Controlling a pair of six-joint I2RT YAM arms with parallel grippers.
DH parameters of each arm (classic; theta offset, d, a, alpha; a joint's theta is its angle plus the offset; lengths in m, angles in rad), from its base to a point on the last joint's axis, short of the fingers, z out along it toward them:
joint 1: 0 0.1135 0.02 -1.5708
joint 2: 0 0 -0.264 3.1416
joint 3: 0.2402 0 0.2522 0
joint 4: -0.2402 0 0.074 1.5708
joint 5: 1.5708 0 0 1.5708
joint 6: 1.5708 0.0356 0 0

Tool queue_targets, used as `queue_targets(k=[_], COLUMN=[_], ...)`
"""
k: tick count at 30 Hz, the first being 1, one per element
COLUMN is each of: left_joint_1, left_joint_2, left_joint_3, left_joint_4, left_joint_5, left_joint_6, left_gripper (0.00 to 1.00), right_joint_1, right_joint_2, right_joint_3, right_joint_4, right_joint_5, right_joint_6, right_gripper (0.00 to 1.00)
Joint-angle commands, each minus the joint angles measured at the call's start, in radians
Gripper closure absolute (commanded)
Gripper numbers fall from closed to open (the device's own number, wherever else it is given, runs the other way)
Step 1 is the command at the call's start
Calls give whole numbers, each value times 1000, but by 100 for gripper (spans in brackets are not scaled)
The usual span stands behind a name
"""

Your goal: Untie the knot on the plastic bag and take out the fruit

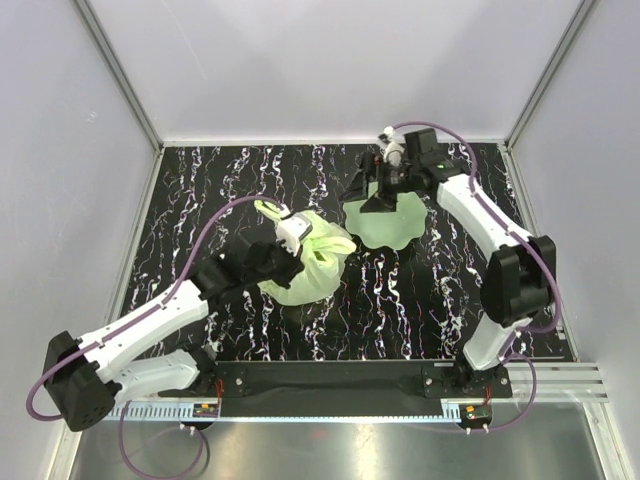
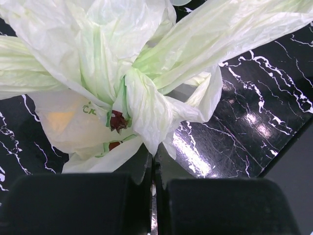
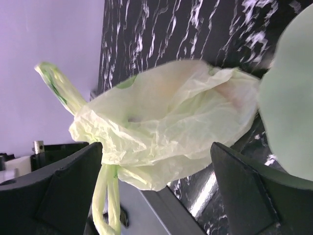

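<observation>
The pale yellow-green plastic bag (image 1: 305,275) lies left of centre on the black marbled table. Its knot (image 2: 142,100) is a tight twisted bunch, and the long handle ends (image 2: 230,34) fan out from it. My left gripper (image 2: 154,156) is shut on a fold of the plastic bag just below the knot. Through the film show a yellow-orange fruit (image 2: 61,120) and a dark red piece (image 2: 117,120). My right gripper (image 1: 378,195) hovers open over the green dish (image 1: 390,228), holding nothing. In the right wrist view the bag (image 3: 166,122) sits just beyond its fingers (image 3: 73,181).
The wavy-edged green dish (image 3: 288,112) lies at back centre-right. Pale walls with metal posts close in the table on three sides. The black mounting rail (image 1: 330,378) runs along the near edge.
</observation>
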Motion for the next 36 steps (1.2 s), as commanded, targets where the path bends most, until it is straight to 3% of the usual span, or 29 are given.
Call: queue_targets(k=[1,5,12,13,14,15,16,22,27,32,36], left_joint_1=[-3,-3,-3,-3,-3,-3,-3,-3,20,150,239], left_joint_2=[-22,26,24,20,15,13,10,-36,-92,-134,-128], left_joint_3=[-5,8,14,15,15,15,15,8,18,50,69], left_joint_4=[17,17,14,12,9,8,2,-32,-99,-113,-35], left_joint_5=[55,102,26,12,-6,-40,-46,-218,-521,-568,-568], left_joint_6=[46,46,37,38,35,29,28,12,-14,-3,2], left_gripper=[100,100,100,100,100,100,100,100,100,100,100], right_joint_1=[97,215,267,266,267,267,267,261,182,133,122], right_joint_2=[61,113,132,124,119,115,104,44,-57,-138,-169], right_joint_3=[83,137,96,72,61,53,44,27,-89,-179,-206], right_joint_4=[-105,-153,-74,-55,-45,-40,-41,-43,92,172,178], right_joint_5=[-71,-1,-17,-28,-42,-38,-19,146,284,332,367], right_joint_6=[-41,-74,-47,-44,-44,-38,-19,27,194,269,283], right_gripper=[0,0,4,13,46,85,100,100,100,100,100])
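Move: The right hand, wide open, goes for the plastic bag's upper right folds, roughly 8 cm back, 9 cm to its left and 6 cm below. The green bowl sits about 5 cm ahead and 8 cm to the right of that hand, some 18 cm lower. Those folds lie about 7 cm ahead and 9 cm to the right of the left hand, level with it; the left hand already pinches the bag beside its knot, which is some 4 cm ahead and 3 cm right of its tips. The right hand sweeps left and back, sinking a little, in to the bag's upper right folds beside the knot and shuts its fingers on them, then draws back to the right, forward and slightly up with the folds pinched, turning clockwise some 30 degrees. The left hand keeps its pinch, hardly shifting until the right has closed, then pulls about 13 cm left and some 5 cm forward, rising a little and swinging counter-clockwise, so that the two hands part with the bag between them. ##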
